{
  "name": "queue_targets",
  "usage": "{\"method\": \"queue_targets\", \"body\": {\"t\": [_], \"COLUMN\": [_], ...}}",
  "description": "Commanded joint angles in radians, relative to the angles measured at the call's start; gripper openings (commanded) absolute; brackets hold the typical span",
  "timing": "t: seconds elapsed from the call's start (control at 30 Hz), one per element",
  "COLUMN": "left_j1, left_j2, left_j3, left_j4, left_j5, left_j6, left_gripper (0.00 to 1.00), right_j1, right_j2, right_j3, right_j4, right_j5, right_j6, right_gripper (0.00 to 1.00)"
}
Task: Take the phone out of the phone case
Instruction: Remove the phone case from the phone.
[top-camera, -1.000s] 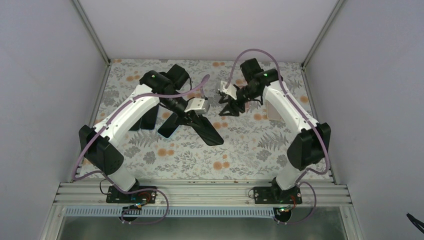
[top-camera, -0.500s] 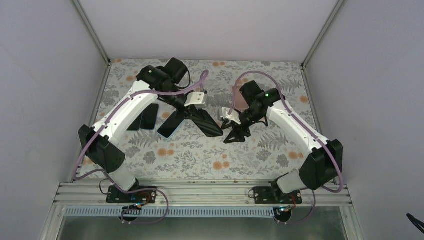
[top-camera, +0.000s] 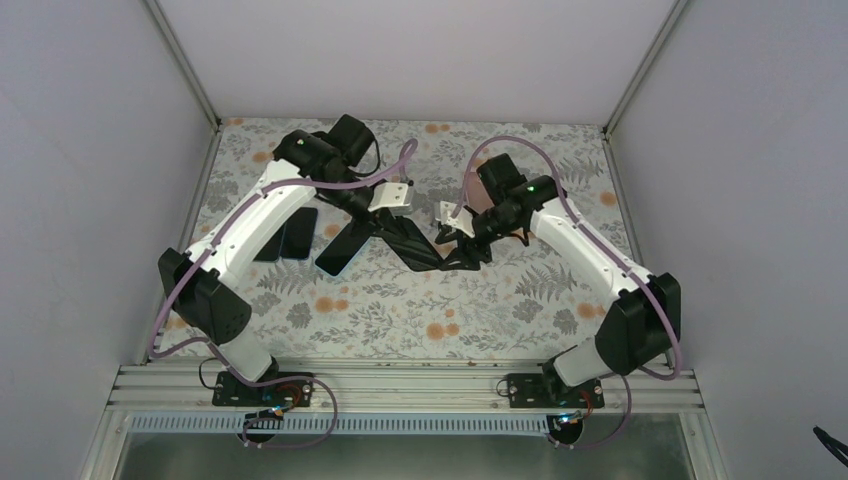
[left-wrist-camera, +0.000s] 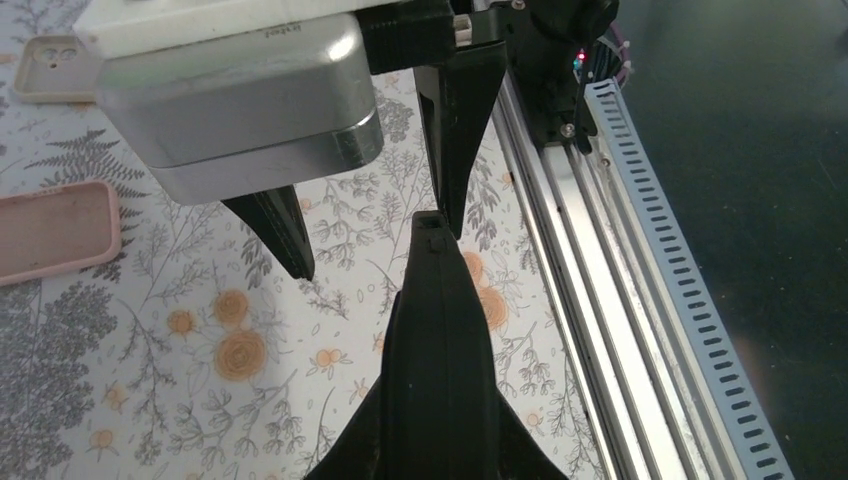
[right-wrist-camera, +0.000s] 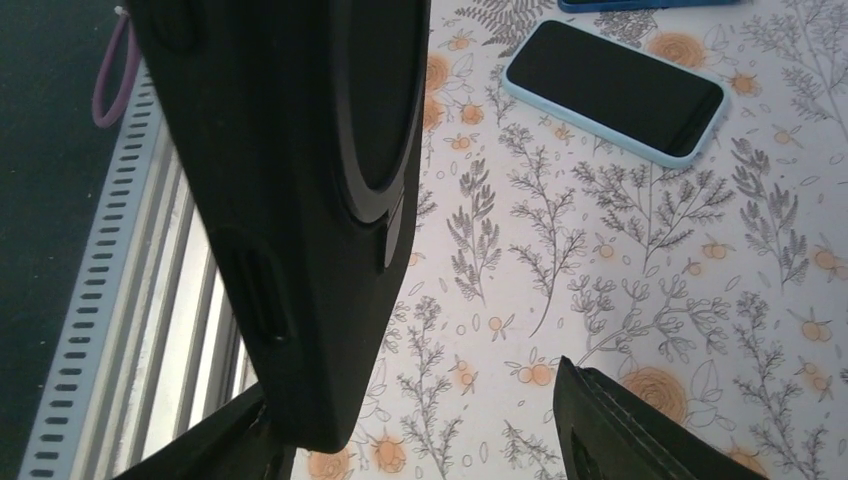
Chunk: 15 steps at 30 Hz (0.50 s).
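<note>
My left gripper (top-camera: 393, 226) is shut on the black cased phone (top-camera: 418, 248) and holds it above the table, its free end pointing at the right arm. In the left wrist view the phone (left-wrist-camera: 437, 340) stands edge-on between my fingers. My right gripper (top-camera: 463, 254) is open and sits at the phone's free end. In the right wrist view the case's black back (right-wrist-camera: 290, 190), with a round ring, fills the left side. Its lower corner lies against my left finger (right-wrist-camera: 215, 450), while the other finger (right-wrist-camera: 640, 430) stands well apart. The right gripper's fingers (left-wrist-camera: 458, 130) straddle the phone's tip in the left wrist view.
A phone in a light blue case (right-wrist-camera: 615, 88) lies on the flowered table. A black phone (top-camera: 338, 248) and two dark ones (top-camera: 290, 235) lie left of the held phone. Two empty pink cases (left-wrist-camera: 55, 230) lie on the table. The metal rail (left-wrist-camera: 590, 300) runs along the near edge.
My right arm has moved toward the near edge of the table and slightly down, and its open gripper now sits at the phone's free end. My left gripper has shifted the phone slightly back.
</note>
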Motion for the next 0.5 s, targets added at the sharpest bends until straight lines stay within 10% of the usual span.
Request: {"method": "queue_targets", "body": {"t": [0.0,0.47], "left_j1": [-0.002,-0.027], "left_j2": [-0.069,-0.129], "left_j3": [-0.002,-0.094], "left_j4": [0.005,0.004], "left_j5": [0.096,0.144], "left_j6": [0.005,0.02], "left_gripper": [0.02,0.02], "right_j1": [-0.047,-0.208], "right_j2": [0.038,0.347], "right_j3": [0.031,0.464], "right_j4": [0.089,0.165], "right_j5": [0.051,0.271], "right_j6": [-0.033,-0.115], "right_gripper": [0.66,0.62]}}
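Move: The cased phone is held at one end by the left fingers. Its middle lies about 5 cm right of the left hand, 2 cm back and 4 cm lower, which is some 10 cm left of the right hand, 1 cm ahead and 4 cm higher. On the table, about 28 cm below the left hand, the blue-edged phone lies 8 cm ahead and 10 cm left. The pink case lies 25 cm ahead of the right hand, 8 cm right and 20 cm below. The right gripper's finger nearer the robot, already against the free lower end of the cased phone, keeps pushing it forward, the open hand speeding up over roughly 9 cm nearly level. The left hand keeps its pinch on the other end and goes forward too, but only about 4 cm, its fingertips tilting forward and up some 15 degrees. ##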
